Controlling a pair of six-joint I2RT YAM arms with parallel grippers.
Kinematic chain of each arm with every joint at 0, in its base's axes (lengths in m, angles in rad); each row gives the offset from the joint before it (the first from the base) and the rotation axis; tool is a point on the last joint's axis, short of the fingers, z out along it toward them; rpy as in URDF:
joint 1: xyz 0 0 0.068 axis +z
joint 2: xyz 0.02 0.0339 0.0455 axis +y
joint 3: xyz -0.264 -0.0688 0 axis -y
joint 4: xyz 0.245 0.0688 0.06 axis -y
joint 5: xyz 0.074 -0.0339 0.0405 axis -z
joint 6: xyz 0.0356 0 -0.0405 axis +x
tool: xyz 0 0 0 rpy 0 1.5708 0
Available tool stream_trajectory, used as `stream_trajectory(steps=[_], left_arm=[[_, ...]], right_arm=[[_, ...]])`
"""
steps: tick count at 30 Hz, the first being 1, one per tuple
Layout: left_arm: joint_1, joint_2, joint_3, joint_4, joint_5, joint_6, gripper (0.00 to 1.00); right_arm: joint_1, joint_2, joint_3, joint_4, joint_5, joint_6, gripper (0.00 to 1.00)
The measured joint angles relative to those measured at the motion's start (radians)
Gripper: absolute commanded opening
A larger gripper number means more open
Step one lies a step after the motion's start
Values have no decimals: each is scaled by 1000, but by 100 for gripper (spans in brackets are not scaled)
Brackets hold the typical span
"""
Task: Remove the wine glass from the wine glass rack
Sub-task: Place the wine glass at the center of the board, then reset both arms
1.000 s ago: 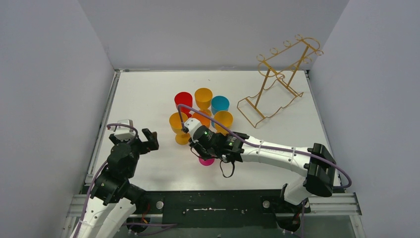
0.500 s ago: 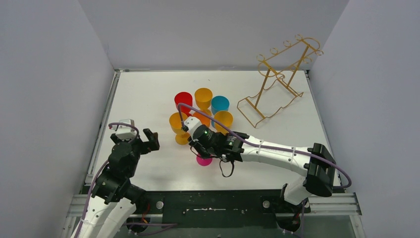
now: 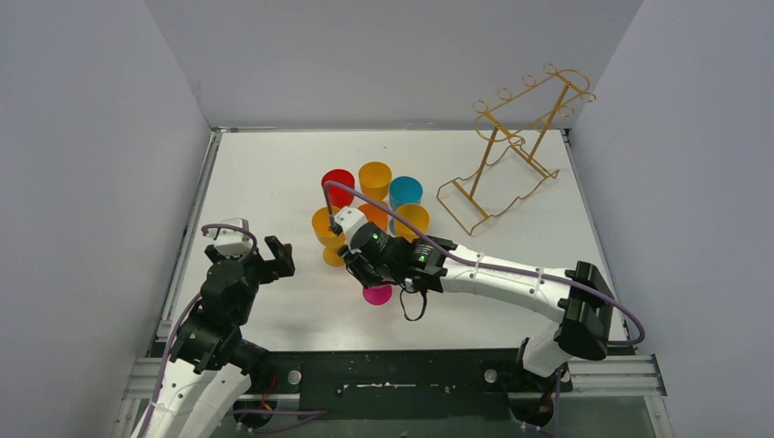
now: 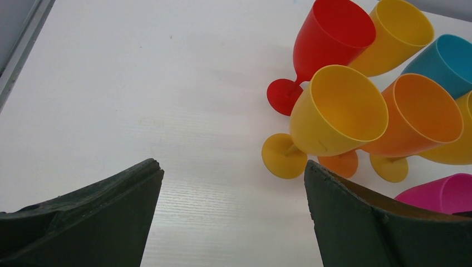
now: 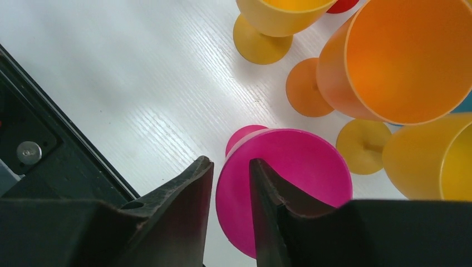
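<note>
The gold wire wine glass rack (image 3: pixel 511 155) stands at the back right of the table with bare hooks. A pink wine glass (image 3: pixel 377 294) (image 5: pixel 300 167) stands upright on the table near the front middle. My right gripper (image 3: pixel 360 269) (image 5: pixel 231 161) is over it, one finger outside the rim and one inside the bowl. The jaws are parted, with a gap showing beside the rim. My left gripper (image 3: pixel 278 257) (image 4: pixel 234 169) hovers wide open at the front left, with only bare table between its fingers.
Several coloured glasses stand clustered just behind the pink one: red (image 3: pixel 338 182), yellow (image 3: pixel 374 175), blue (image 3: pixel 405 192), orange (image 5: pixel 406 61) and two more yellow (image 3: pixel 413 219) (image 4: pixel 337 111). The dark table frame (image 5: pixel 50 161) lies close to the right gripper.
The right gripper's jaws have parted from the pink glass's rim, and the arm has shifted slightly left and back. The left arm has barely moved.
</note>
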Motion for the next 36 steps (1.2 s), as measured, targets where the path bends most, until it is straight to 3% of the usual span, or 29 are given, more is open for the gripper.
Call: stream_trajectory(steps=[1,4,10,15,21,31,36], left_arm=[[0,0,0,0,0,0,97],[1,1,0,0,4,0,97],[7,6,0,1,8,0,97],[12,16,0,3,16,0,97],[19,26,0,5,23,1,97],[26,87,0,21,58,19,97],[30,196,15,36,72,34,97]], right_arm=[[0,0,8,-5,0,0,46],[0,-3,27,-5,0,1,51],[0,-92,29,2,47,-7,73],[-55,-252,39,11,163,4,75],[-286,-373,42,6,156,79,75],[-415,-574,-264,-71,229,200,82],[-609,-656,-343,-73,252,184,86]])
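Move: The right hand's slightly open fingers straddle the left rim of the pink wine glass, whose middle lies about 1 cm ahead, 3 cm right and 6 cm below. From this hand the orange glass stands some 9 cm ahead and 2 cm right, the right yellow glass 9 cm ahead and 10 cm right, the left yellow glass 9 cm ahead and 5 cm left. From the left hand the pink glass lies roughly 22 cm right, 4 cm back and 9 cm below. Spread the right fingers wide to free the pink glass's rim and lift clear, about 16 cm up. Swing right and forward over the right yellow glass, then carry on right to the open board before the rack, some 27 cm in all, sinking again past the glasses while the hand turns clockwise about 50 degrees. Near the end, dip the empty, open left hand a few centimetres. ##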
